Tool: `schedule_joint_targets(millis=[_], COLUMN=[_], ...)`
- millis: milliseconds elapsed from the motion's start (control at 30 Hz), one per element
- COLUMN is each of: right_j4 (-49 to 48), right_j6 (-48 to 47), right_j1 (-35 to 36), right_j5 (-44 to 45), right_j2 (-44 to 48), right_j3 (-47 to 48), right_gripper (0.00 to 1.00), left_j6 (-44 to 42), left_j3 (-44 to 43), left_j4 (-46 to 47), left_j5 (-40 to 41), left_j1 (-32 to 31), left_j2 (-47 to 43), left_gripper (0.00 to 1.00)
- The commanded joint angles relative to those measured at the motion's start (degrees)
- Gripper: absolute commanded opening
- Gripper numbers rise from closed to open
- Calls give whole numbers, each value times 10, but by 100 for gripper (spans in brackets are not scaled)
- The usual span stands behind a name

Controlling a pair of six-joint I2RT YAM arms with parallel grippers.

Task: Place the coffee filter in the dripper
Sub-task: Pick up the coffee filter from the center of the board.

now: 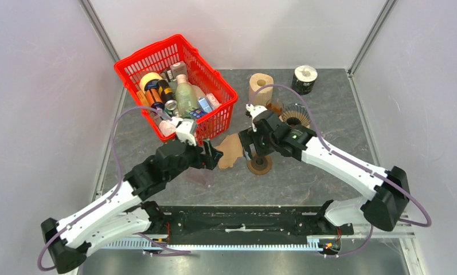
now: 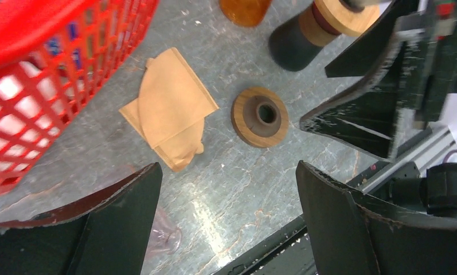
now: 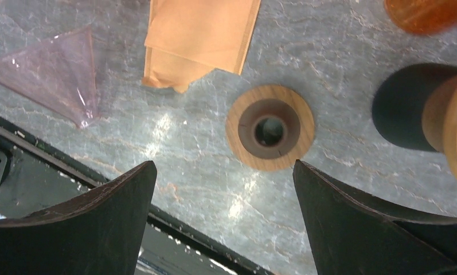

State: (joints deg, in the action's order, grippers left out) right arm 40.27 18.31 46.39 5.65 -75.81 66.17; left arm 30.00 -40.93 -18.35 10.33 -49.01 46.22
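Observation:
The tan paper coffee filter (image 1: 231, 150) lies flat and folded on the grey table, just right of the basket; it also shows as the filter (image 2: 171, 106) and filter (image 3: 200, 34) in the wrist views. The dripper (image 1: 295, 114), a ribbed cone with a dark body and wooden collar (image 2: 306, 34), stands behind to the right. A wooden ring (image 1: 260, 165) with a hole lies apart from the filter. My left gripper (image 1: 214, 156) hovers open and empty (image 2: 228, 166) near the filter. My right gripper (image 1: 252, 143) is open and empty (image 3: 224, 163) over the wooden ring (image 3: 270, 135).
A red basket (image 1: 220, 114) full of bottles and cans stands at the back left. A paper roll (image 1: 260, 87), a black-and-white roll (image 1: 304, 79) and an amber object (image 2: 246, 10) stand behind. A clear pink plastic scrap (image 3: 54, 71) lies by the near rail (image 1: 243, 220).

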Motion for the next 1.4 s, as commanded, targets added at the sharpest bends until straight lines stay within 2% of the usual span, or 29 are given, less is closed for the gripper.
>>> schedule_joint_targets(millis=[0, 133, 333, 467, 633, 800, 1167, 1367], right_j4=[-85, -122, -188, -200, -238, -274, -295, -296], right_j6=[26, 82, 152, 188, 192, 199, 212, 212], right_j1=[24, 39, 41, 41, 40, 38, 22, 22], right_j5=[53, 132, 153, 200, 201, 205, 179, 180], right_j2=[-39, -89, -173, -227, -277, -298, -325, -330], right_j3=[27, 20, 20, 31, 36, 32, 12, 2], right_gripper=[97, 97, 97, 97, 93, 85, 73, 71], left_j6=[26, 46, 63, 70, 67, 67, 65, 64], left_j3=[14, 29, 51, 68, 75, 80, 79, 80], left_j4=[-56, -75, -76, -70, -62, -59, -54, -49], left_j5=[72, 90, 98, 85, 86, 88, 87, 83], left_j1=[-3, -3, -3, -3, -3, -3, -3, -3], left_j2=[-73, -118, -154, -179, -193, -192, -184, -177], left_gripper=[94, 94, 94, 94, 94, 94, 94, 94])
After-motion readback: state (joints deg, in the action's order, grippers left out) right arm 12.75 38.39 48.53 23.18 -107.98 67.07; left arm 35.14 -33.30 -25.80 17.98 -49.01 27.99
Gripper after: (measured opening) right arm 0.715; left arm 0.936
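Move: The top coffee filter of the small stack lies about 10 cm ahead of the right hand, 9 cm to its left and some 17 cm below. Around it on the board, from the right hand: the wooden ring 5 cm ahead and 3 cm right, the clear plastic cone 2 cm ahead and 20 cm left, the amber glass 23 cm ahead and 8 cm right. From the left hand the filter is roughly 13 cm ahead, 7 cm right and 21 cm below. The right hand sinks about 14 cm while reaching forward and left past the wooden ring to the coffee filter's right-hand edge, turning some 25 degrees clockwise, and in the slower last part its wide-open fingers narrow to roughly three quarters, one over the paper and the other just off the edge, still apart and not gripping. The empty left hand draws aside to its left and slightly back, away from the filters, turning a little counter-clockwise, then waits with open fingers. ##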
